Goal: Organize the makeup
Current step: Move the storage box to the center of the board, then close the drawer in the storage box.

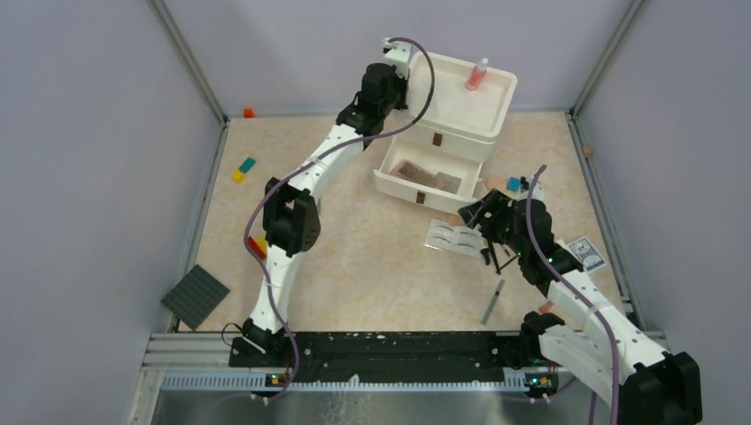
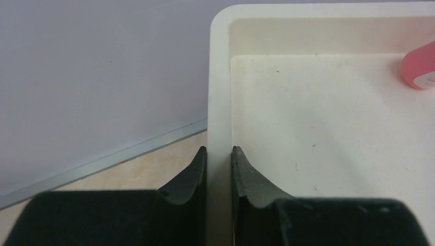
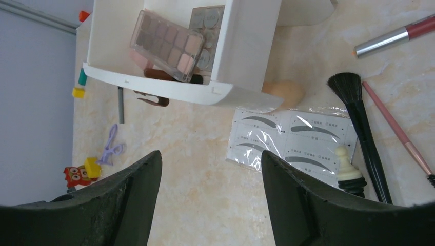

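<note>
The white organizer's top tray (image 1: 447, 106) stands at the back, with the pink white-capped spray bottle (image 1: 477, 74) in it. My left gripper (image 1: 400, 55) is shut on the tray's left rim (image 2: 218, 77), one finger on each side of the wall, and the bottle (image 2: 420, 66) shows at the right edge. The lower drawer (image 3: 169, 89) is pulled out and holds an eyeshadow palette (image 3: 166, 45). My right gripper (image 3: 211, 156) hangs open near the white eyebrow card (image 3: 287, 138). A peach sponge (image 3: 284, 91), a black brush (image 3: 359, 123), a pink pencil (image 3: 395, 125) and a silver tube (image 3: 395, 35) lie nearby.
A dark grey studded plate (image 1: 196, 296) lies at the front left. Coloured toy blocks (image 1: 243, 168) sit at the left, and one orange block (image 1: 249, 112) at the back wall. A thin grey stick (image 1: 493, 302) lies near the right arm's base. A small card (image 1: 586, 253) rests at the right.
</note>
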Controlling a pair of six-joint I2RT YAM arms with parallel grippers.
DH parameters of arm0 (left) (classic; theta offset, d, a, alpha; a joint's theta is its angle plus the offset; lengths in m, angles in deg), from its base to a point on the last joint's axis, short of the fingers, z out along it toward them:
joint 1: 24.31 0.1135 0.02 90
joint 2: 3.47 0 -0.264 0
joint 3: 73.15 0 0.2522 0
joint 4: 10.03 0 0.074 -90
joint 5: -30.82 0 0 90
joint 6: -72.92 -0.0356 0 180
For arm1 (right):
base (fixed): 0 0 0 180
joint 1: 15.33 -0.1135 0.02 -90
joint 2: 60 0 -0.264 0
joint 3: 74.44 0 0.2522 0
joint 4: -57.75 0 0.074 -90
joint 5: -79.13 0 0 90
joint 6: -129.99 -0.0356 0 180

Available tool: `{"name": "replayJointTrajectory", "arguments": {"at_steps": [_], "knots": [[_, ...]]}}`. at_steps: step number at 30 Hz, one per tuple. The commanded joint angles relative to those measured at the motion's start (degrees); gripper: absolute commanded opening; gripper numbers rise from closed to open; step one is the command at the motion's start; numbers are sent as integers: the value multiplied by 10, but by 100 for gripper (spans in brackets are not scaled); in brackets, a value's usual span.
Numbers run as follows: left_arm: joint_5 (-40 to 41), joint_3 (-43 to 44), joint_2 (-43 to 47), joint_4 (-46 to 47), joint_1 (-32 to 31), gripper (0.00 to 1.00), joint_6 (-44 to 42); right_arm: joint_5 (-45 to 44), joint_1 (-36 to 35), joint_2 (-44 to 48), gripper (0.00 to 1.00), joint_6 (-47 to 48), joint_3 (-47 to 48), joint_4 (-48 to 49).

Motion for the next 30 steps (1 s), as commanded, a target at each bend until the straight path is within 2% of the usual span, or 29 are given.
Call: {"name": "replayJointTrajectory", "arguments": {"at_steps": [1,9,15,22,25,30], "knots": [[181,-46,76,-40,7,0,-13,-9,-5,6,70,3,-7,5],[319,-118,142,-76,8,0,19,-4,-6,3,69,-2,-10,9],[325,-175,184,-94,8,0,51,-10,-5,12,69,-1,-19,13],[338,-187,210,-137,8,0,78,-12,-5,16,69,4,-24,21],[341,-193,225,-167,8,0,100,1,-6,12,69,9,-32,51],[327,-220,250,-201,7,0,125,28,-6,-32,67,11,-66,213]]}}
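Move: The left gripper already pinches the storage box's left rim near its front corner; the box's middle lies about 13 cm to the right, 5 cm ahead and 12 cm lower. The pink bottle leans in the top tray, about 19 cm right and 11 cm ahead. The open drawer sits roughly 13 cm back and 7 cm right, 20 cm lower. From the right hand, the box's middle is some 34 cm ahead and 2 cm left. Keep the left gripper shut on the storage box's left rim and drag the box left towards the board's middle, taking the hand about 11 cm left and some 7 cm back at nearly the same height. Swing the wrist about 30 degrees counter-clockwise as you go, so the box turns too, and let the fingertips dip slightly. ##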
